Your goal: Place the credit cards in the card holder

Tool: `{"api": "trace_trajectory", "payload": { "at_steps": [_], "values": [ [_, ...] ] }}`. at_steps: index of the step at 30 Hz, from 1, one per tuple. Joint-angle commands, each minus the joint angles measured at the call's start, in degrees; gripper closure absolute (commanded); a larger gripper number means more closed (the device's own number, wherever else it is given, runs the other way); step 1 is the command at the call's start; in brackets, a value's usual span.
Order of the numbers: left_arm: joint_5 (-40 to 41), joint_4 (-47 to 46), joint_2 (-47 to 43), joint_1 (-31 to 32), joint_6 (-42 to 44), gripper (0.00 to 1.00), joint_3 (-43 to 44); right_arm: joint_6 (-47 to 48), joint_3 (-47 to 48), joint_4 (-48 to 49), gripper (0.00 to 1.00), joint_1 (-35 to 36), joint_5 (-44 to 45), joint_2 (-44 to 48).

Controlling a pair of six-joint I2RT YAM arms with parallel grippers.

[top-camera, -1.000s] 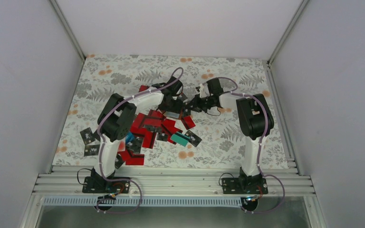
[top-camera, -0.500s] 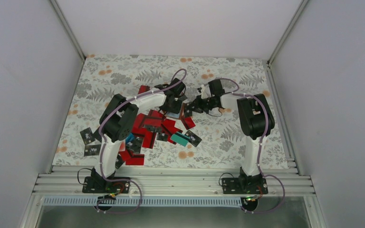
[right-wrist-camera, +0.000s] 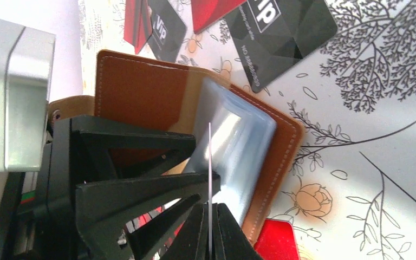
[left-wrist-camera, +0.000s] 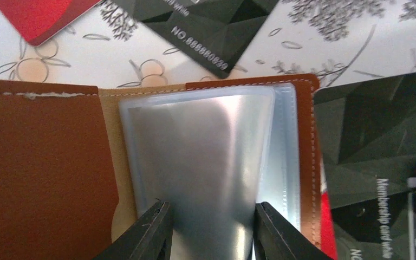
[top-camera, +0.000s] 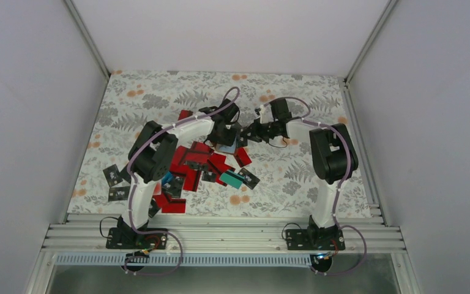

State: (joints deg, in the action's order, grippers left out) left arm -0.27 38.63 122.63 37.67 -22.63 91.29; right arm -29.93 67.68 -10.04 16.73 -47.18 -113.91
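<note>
The brown card holder (left-wrist-camera: 38, 162) lies open on the floral cloth, its greyish clear pockets (left-wrist-camera: 200, 157) fanned up. My left gripper (left-wrist-camera: 211, 233) is part open around a clear pocket, its fingers on both sides. My right gripper (right-wrist-camera: 210, 210) is shut on a thin credit card (right-wrist-camera: 210, 154), seen edge-on, its top edge at the pockets of the card holder (right-wrist-camera: 141, 92). From above, the left gripper (top-camera: 227, 130) and right gripper (top-camera: 249, 133) meet over the holder. A pile of red and black credit cards (top-camera: 190, 165) lies nearer the bases.
Loose cards ring the holder: a black one (left-wrist-camera: 206, 27), a red one (left-wrist-camera: 43, 16) and a black one (left-wrist-camera: 374, 151) to its right. A teal card (top-camera: 231, 179) and stray black cards (top-camera: 113, 177) lie further out. Grey walls enclose the cloth.
The left gripper's jaws have closed in around the clear pocket. The right arm has shifted slightly, raising its card a little.
</note>
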Motion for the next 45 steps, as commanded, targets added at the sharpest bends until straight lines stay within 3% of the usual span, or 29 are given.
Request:
{"api": "trace_trajectory", "payload": {
  "at_steps": [1,11,16,22,30,42,45],
  "values": [
    [-4.1,0.8,1.7,0.0,-0.8,0.61,2.4,0.7,-0.3,0.1,0.96,-0.3,-1.0,2.5],
    [-3.6,1.0,2.0,-0.3,-1.0,0.61,2.4,0.6,-0.5,0.2,0.96,-0.3,-0.9,2.0],
    [-3.3,0.5,1.2,-0.4,-1.4,0.74,1.8,0.5,-0.5,0.3,0.96,-0.3,-0.8,1.9],
    [-3.1,-0.7,-0.2,-0.5,-2.3,0.97,1.3,-0.9,-1.1,0.4,0.96,-0.3,1.2,1.9],
    [-7.6,-7.5,-4.0,-0.9,-4.0,0.98,-2.8,-4.2,-1.1,2.2,0.96,0.9,5.0,1.3],
    [-26.1,-28.2,-10.2,-4.7,-10.4,0.97,-16.5,-6.5,2.3,5.2,0.96,2.0,4.2,-3.1],
    [-30.0,-31.0,-10.9,-5.8,-11.0,0.93,-19.0,-6.1,3.1,6.1,0.96,2.4,3.2,-2.9]
  ]
}}
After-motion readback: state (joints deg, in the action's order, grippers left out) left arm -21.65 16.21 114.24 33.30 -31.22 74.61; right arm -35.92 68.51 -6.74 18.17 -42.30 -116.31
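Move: The clear sleeve of the open card holder lies right under my left fingertips, its middle roughly 1 cm back and 1 cm below. The black card in my right grip is centred about 6 cm to the right of my left hand, level ahead. A VIP card lies 7 cm ahead and 1 cm right; a red card, 6 cm back and 6 cm right. From my right hand the sleeve is about 8 cm left, 2 cm back and 4 cm below. My left hand shifts about 1 cm right, closes its fingers on the clear sleeve and pinches it, then lifts 2 cm, easing a little back and right while rolling some 25 degrees, right side rising. My right hand keeps its pinch on the black card, waits, then sinks about 2 cm and eases forward 1 cm, bringing the card up to the raised sleeve. ##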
